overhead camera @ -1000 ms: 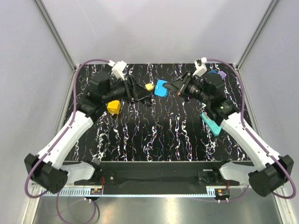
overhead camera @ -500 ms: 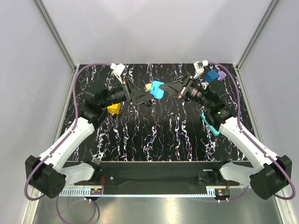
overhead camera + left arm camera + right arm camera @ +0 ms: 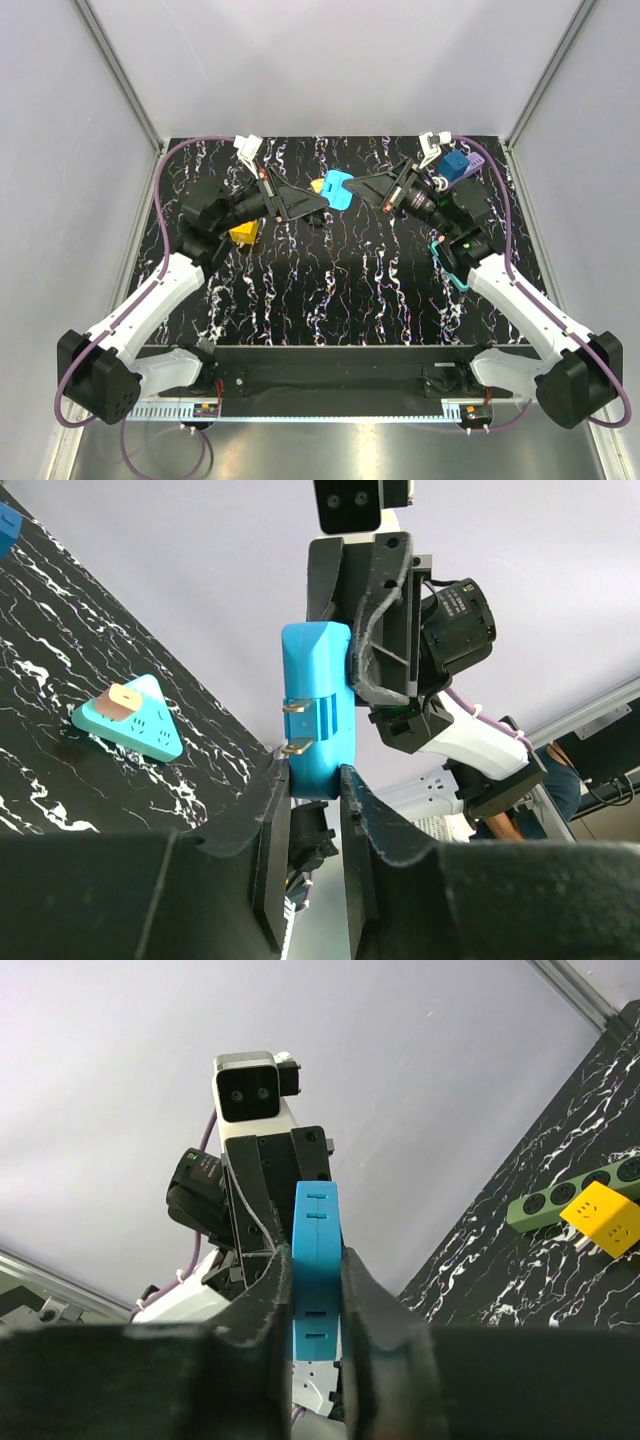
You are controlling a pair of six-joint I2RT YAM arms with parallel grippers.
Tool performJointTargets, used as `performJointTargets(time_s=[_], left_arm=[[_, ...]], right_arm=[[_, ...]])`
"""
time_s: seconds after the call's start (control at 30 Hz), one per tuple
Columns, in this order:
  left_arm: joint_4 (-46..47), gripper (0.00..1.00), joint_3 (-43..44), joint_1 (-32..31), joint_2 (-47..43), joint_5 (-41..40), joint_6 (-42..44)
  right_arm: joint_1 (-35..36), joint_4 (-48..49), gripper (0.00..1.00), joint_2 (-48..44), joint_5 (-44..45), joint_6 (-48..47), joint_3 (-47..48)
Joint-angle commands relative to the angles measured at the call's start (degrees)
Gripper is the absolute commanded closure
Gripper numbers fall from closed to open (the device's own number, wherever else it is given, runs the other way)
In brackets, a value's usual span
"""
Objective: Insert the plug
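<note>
A blue plug (image 3: 338, 189) with two brass prongs (image 3: 293, 727) hangs above the middle back of the black marbled table (image 3: 330, 290), between both arms. My left gripper (image 3: 321, 203) (image 3: 315, 776) is shut on the plug's lower end, both fingers touching it. My right gripper (image 3: 359, 188) (image 3: 317, 1253) is shut on the same plug (image 3: 316, 1215) from the opposite side, and its slotted edge shows between those fingers. In the left wrist view the plug (image 3: 318, 705) stands upright against the right gripper's fingers (image 3: 385, 630).
A yellow cube (image 3: 243, 231) (image 3: 600, 1222) lies left of centre, next to a green power strip (image 3: 570, 1198). A teal triangular socket (image 3: 130, 716) lies on the table. A blue cube (image 3: 455, 164) is at the back right, and the teal socket (image 3: 450, 263) lies beside the right arm.
The left gripper's jaws have closed onto the blue plug. The plug and both grippers shifted slightly upward, and the right gripper kept its hold.
</note>
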Motion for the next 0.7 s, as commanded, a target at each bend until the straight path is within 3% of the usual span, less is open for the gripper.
performJointTargets(time_s=[0.0,0.03,0.13,0.67], left_arm=[[3.98,1.00,0.04,0.00,-2.25,-0.81,1.10],[3.46,1.00,-0.05,0.00,-2.34,-0.90,1.63],[3.19,1.00,-0.49,0.00,-2.43,-1.43,2.07],[9.08,1.00,-2.60,-1.49,0.03,-1.96,-1.79]], right_arm=[[-0.02,0.96,0.66,-1.00,-0.72,0.55,-0.12],[-0.02,0.69,0.57,-0.92,-0.98,0.46,-0.03],[-0.02,0.60,0.45,-0.39,-1.95,0.29,0.32],[1.74,6.66,0.45,5.06,-3.71,1.96,1.11]])
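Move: The blue plug is pinched between both my hands. Its middle lies about 2 cm left, 1 cm back of and about level with my right fingertips, and some 3 cm right, 2 cm ahead and 1 cm above my left ones. Far below, on the table, the triangular socket strip lies about 31 cm to my right hand's right and 2 cm back, and a small black plug some 13 cm ahead and 9 cm left. I let the blue plug out of my right hand's pinch: those fingers open wide first, then the hand sinks about 2 cm and slides some 1.5 cm left, so the open fingers come farther in around the plug. My left hand keeps its grip on the plug's other end and stays nearly in place, only easing down about 1 cm late on. ##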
